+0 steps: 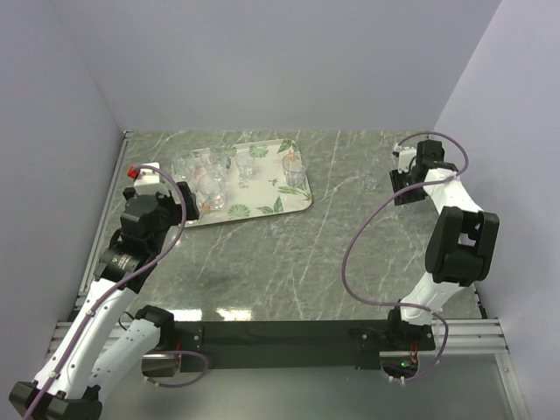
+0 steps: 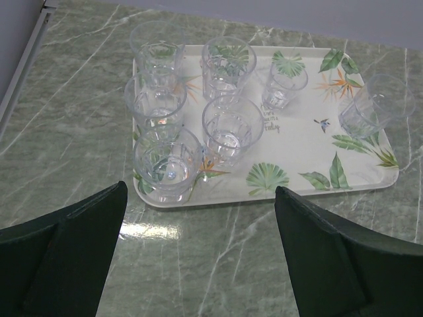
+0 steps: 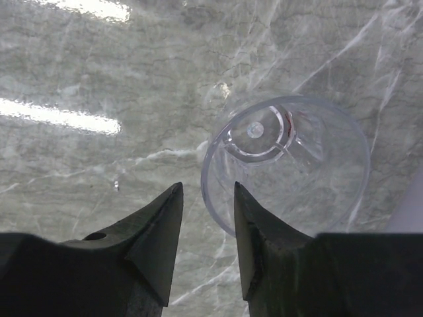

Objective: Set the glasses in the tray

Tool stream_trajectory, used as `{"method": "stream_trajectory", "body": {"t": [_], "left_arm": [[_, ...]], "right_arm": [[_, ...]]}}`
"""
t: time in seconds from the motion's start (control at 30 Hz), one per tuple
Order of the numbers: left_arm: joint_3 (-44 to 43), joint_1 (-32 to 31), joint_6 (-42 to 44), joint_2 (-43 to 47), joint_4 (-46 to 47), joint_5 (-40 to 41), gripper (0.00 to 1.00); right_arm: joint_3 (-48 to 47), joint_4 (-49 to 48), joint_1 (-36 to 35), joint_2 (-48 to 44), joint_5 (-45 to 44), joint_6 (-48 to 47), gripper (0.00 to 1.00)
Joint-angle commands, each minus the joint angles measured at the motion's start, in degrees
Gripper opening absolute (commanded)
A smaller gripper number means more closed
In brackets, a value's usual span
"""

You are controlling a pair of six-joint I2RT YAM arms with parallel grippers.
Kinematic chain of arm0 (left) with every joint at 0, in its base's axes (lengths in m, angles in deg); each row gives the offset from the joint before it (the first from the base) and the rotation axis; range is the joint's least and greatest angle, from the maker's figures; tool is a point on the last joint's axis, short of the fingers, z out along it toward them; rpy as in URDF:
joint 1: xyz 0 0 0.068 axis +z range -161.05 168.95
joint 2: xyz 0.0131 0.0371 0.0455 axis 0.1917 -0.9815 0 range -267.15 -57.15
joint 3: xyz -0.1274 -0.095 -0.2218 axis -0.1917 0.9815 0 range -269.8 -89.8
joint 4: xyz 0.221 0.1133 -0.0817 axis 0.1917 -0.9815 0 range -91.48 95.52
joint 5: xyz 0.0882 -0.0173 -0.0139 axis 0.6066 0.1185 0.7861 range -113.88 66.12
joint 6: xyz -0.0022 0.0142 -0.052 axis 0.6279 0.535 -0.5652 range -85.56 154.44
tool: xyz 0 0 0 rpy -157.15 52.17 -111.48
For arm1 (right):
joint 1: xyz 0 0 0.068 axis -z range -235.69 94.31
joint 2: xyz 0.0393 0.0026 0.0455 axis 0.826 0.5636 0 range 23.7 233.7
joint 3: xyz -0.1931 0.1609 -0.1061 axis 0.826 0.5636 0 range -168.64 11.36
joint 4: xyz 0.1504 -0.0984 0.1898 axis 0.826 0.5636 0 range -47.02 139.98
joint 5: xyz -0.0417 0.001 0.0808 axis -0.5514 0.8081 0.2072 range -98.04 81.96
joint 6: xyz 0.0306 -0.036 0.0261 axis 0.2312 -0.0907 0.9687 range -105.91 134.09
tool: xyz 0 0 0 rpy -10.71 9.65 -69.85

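The leaf-print tray (image 1: 267,191) lies at the back left and holds several clear glasses (image 1: 210,179); the left wrist view shows them standing upright on the tray (image 2: 297,142), most in its left half (image 2: 231,129), one at its right end (image 2: 377,105). One more glass (image 1: 370,181) stands alone on the table to the right. My right gripper (image 1: 401,185) is beside it; in the right wrist view the gripper (image 3: 207,188) is open by a narrow gap at the left rim of this glass (image 3: 317,185). My left gripper (image 2: 199,193) is open and empty just in front of the tray.
A white box with a red cap (image 1: 144,175) sits left of the tray, mounted on the left gripper (image 1: 191,203). White walls close in the left, back and right of the green marble table (image 1: 289,254). A metal rail (image 1: 114,188) runs along its left edge.
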Motion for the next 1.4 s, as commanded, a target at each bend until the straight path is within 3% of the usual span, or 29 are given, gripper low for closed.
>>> {"method": "stream_trajectory", "body": {"t": [0.0, 0.2, 0.33, 0.6, 0.93, 1.1, 1.37], "left_arm": [[-0.1, 0.1, 0.9, 0.7, 2.3, 0.9, 0.99], [0.0, 0.1, 0.9, 0.8, 2.4, 1.1, 0.99], [0.0, 0.2, 0.9, 0.8, 2.4, 1.2, 0.99], [0.2, 0.1, 0.9, 1.0, 2.5, 1.3, 0.99], [0.2, 0.2, 0.9, 1.1, 2.5, 1.8, 0.99], [0.4, 0.2, 0.9, 1.2, 2.5, 2.5, 0.99], [0.6, 0.2, 1.1, 2.2, 2.7, 5.2, 0.99]], "right_arm": [[-2.3, -1.5, -0.9, 1.1, -1.7, -1.1, 0.37], [-1.1, -2.0, -1.3, 1.4, -1.9, -2.2, 0.11], [1.5, -3.4, -1.8, -1.6, -1.7, -3.3, 0.01], [6.2, 3.5, -4.5, -10.2, 8.6, -12.6, 0.0], [8.3, 8.9, -19.6, -20.9, 17.3, -20.5, 0.0], [1.8, 12.2, -29.4, -19.0, 18.1, -23.2, 0.0], [-14.7, 15.2, -40.9, -6.7, 16.2, -29.0, 0.0]]}}
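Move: The glass to be pinched stands just beside the right hand, its middle about 4 cm to the right, 2 cm ahead and 5 cm below, with its left rim wall already between the open fingers. Another glass stands some 8 cm left and 11 cm ahead of the hand. The tray's middle is roughly 47 cm left and 12 cm ahead, and the lone glass at its right end about 31 cm left and 11 cm ahead. From the left hand, the glass to be pinched is some 67 cm right and 12 cm ahead. After a dip of under a centimetre while the right fingers shut and pinch the glass's left rim wall, the hand sweeps left some 27 cm towards the tray, rising about 9 cm and ending about 8 cm farther back. On the way the wrist swings about 65 degrees counter-clockwise, so the fingers end up pointing left and down, still gripping the rim. ##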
